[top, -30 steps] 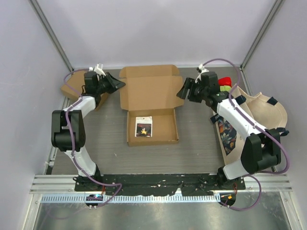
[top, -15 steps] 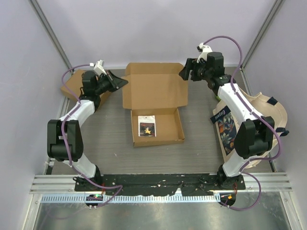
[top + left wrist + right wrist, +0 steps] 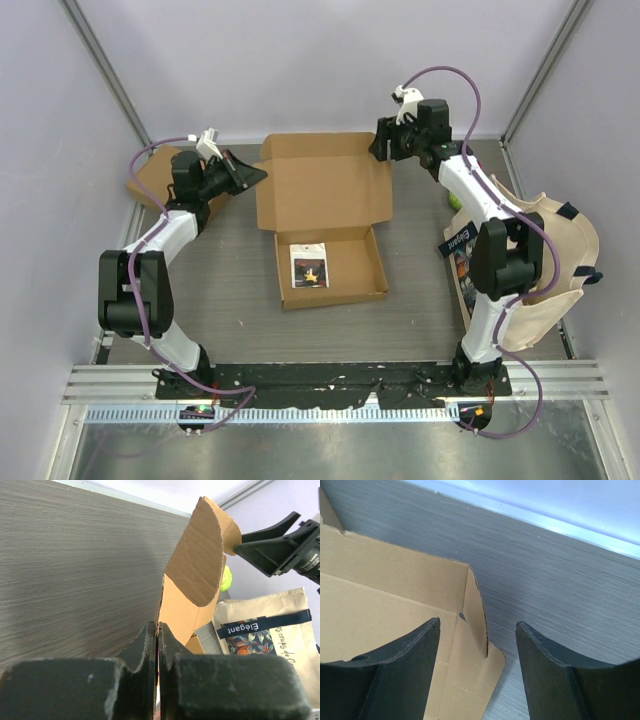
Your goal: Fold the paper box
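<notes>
The brown paper box [image 3: 330, 262] lies open mid-table, its lid [image 3: 322, 182] raised at a slant behind the tray. A small card with a star [image 3: 309, 266] lies inside the tray. My left gripper [image 3: 254, 175] is shut on the lid's left side flap [image 3: 197, 565], and the cardboard edge runs between its closed jaws [image 3: 157, 628]. Over the lid's back right corner, my right gripper [image 3: 381, 146] is open. Its fingers straddle the upright corner flap [image 3: 478, 611] without touching it, midpoint [image 3: 477, 626].
A second piece of cardboard [image 3: 148, 180] lies at the back left behind the left arm. A beige tote bag [image 3: 545, 250] with a printed label [image 3: 260, 626] fills the right side. A green ball [image 3: 455, 201] sits beside it. Walls close in behind and at both sides.
The left gripper closed on the lid's left flap and the box slid slightly right. The right arm swung back from the lid's right side to its back right corner.
</notes>
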Robot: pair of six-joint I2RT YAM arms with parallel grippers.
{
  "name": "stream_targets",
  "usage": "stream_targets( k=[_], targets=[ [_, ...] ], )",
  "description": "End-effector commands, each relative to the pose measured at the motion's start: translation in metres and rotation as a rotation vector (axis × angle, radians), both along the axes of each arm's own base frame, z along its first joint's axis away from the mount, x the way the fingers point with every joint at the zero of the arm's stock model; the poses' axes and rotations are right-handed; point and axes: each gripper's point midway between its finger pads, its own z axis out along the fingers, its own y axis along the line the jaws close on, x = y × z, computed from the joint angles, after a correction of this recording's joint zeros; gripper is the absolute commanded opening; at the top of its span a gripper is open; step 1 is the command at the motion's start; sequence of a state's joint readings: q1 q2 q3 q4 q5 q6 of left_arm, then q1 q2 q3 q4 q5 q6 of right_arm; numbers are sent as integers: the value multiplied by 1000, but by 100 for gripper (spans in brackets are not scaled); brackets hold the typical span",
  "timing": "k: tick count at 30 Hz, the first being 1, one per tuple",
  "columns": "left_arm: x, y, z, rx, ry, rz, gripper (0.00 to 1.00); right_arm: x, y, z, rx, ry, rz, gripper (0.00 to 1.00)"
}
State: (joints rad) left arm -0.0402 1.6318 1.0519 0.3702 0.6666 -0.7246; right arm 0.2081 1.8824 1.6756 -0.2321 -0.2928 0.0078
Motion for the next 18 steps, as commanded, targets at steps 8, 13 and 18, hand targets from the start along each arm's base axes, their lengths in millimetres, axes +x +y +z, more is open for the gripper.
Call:
stream_targets(
  k=[8,13,18],
  targets=[
    [8,1,17,25,-65,13,4,9,32,6,32,-48,215,30],
    [3,14,31,33,-8,107,61,11,26,16,8,-107,189,9],
    [-20,26,55,59,52,159,71,-3,29,38,-10,-208,248,6]
  ],
)
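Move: The lid's far right corner, where its folded side flap meets the front flap, sits some 3 cm below the open right hand, 2 cm to its left and 1 cm ahead. The left hand already pinches the lid's left edge, right at its fingertips. The tray's middle lies about 27 cm back, 10 cm left and 19 cm below the right hand; the closed box stands 16 cm left of the left hand, 2 cm ahead and 18 cm lower. The right fingers shut on the lid's far right corner and pinch the upturned side flap there, after the hand drops some 3.5 cm and slides 2.5 cm left onto it, turning about 10 degrees counter-clockwise, then eases slightly up. Only then does the left hand open wide to let the left edge go, dipping a little before starting to draw about 1.5 cm leftward. ##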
